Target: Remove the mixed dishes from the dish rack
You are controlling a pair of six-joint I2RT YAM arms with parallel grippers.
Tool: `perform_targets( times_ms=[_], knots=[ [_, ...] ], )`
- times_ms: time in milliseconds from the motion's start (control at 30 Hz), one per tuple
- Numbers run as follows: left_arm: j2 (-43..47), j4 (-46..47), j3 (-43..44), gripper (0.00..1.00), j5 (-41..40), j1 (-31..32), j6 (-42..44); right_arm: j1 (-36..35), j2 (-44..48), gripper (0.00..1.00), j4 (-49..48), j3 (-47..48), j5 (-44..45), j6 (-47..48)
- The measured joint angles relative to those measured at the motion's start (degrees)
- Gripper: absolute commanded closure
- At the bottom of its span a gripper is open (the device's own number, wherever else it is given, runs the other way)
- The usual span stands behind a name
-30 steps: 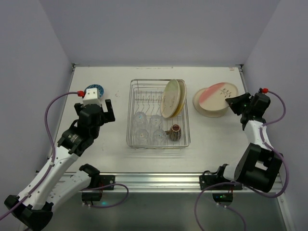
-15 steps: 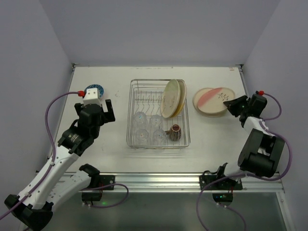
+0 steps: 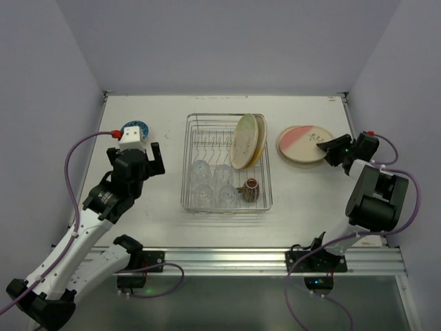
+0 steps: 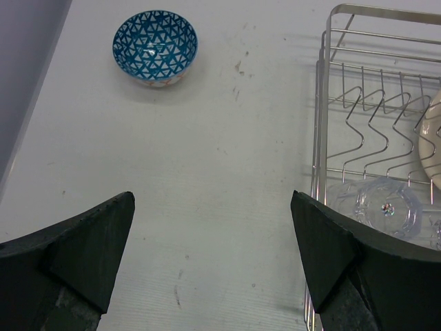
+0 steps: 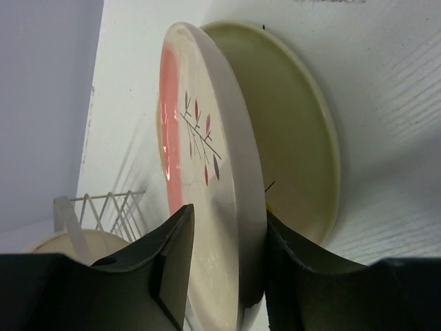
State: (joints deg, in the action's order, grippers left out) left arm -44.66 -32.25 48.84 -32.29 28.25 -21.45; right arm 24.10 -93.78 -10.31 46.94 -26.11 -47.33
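The dish rack (image 3: 187, 165) stands mid-table, with two cream plates (image 3: 247, 141) upright in its prongs. Low inside it are several clear glasses (image 3: 210, 183) and a dark mug (image 3: 249, 187). The blue-patterned bowl (image 3: 136, 127) sits on the table left of the rack, ahead of my left gripper (image 3: 136, 160), which is wide open and empty (image 4: 213, 234). To the right of the rack a pink-and-cream plate (image 3: 303, 141) is tilted over a pale-green plate (image 5: 296, 138). My right gripper (image 3: 329, 146) straddles the pink plate's rim (image 5: 227, 234), jaws slightly parted.
The rack's left wall (image 4: 320, 124) and one glass (image 4: 389, 207) lie just right of my left fingers. The right wall stands close behind my right arm. The rack's corner (image 5: 103, 207) shows beyond the pink and pale-green plates.
The right gripper lowered the tilted pink plate towards the pale-green plate and its jaws have begun to part. The left arm has stayed still.
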Motion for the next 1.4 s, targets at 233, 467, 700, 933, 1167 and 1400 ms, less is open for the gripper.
perform_targets(
  times_ms=[233, 467, 700, 933, 1167, 1400],
  knots=[
    [0.0, 0.0, 0.0, 0.0, 0.1, 0.0, 0.0, -0.4, -2.2, 0.24, 4.7, 3.4, 2.5, 0.3],
    [0.2, 0.0, 0.0, 0.0, 0.2, 0.0, 0.0, -3.3, -4.4, 0.21, 12.6, 9.0, 8.3, 2.9],
    [0.4, 0.0, 0.0, 0.0, 0.2, 0.0, 0.0, -7.5, -7.8, 0.2, 21.2, 15.4, 15.5, 4.5],
    [0.6, 0.0, 0.0, 0.0, 0.4, 0.0, 0.0, -9.3, -8.3, 0.17, 27.4, 18.1, 22.2, 4.8],
    [0.7, 0.0, 0.0, 0.0, 0.5, 0.0, 0.0, -11.5, -8.2, 0.11, 31.4, 23.2, 29.0, 6.6],
    [0.7, 0.0, 0.0, 0.0, 0.3, 0.0, 0.0, -13.5, -2.8, 0.01, 34.8, 23.4, 33.8, 9.6]
  ],
)
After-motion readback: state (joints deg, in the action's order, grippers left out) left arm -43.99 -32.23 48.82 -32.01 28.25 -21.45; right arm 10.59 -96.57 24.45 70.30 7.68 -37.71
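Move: The right hand's already parting fingers are at the right rim of the tilted pink-edged plate; its middle lies about 7 cm left of the hand, 2 cm ahead and 3 cm below. The lower plate on the table is centred some 9 cm left, 1 cm ahead and 6 cm down; the plates in the rack stand about 29 cm left and 2 cm ahead, at about hand height. From the left hand the pink-edged plate is about 59 cm right, 17 cm ahead and 19 cm below. The right hand's fingers go on opening from under half to fully wide and let go of the pink-edged plate's right rim, while the hand sinks about 3 cm towards the lower plate, easing a little forward, and its fingers tip some 20 degrees farther down. It then rises about 5 cm off the plate with almost no sideways travel, having rolled its left side down by some 25 degrees by the end. ##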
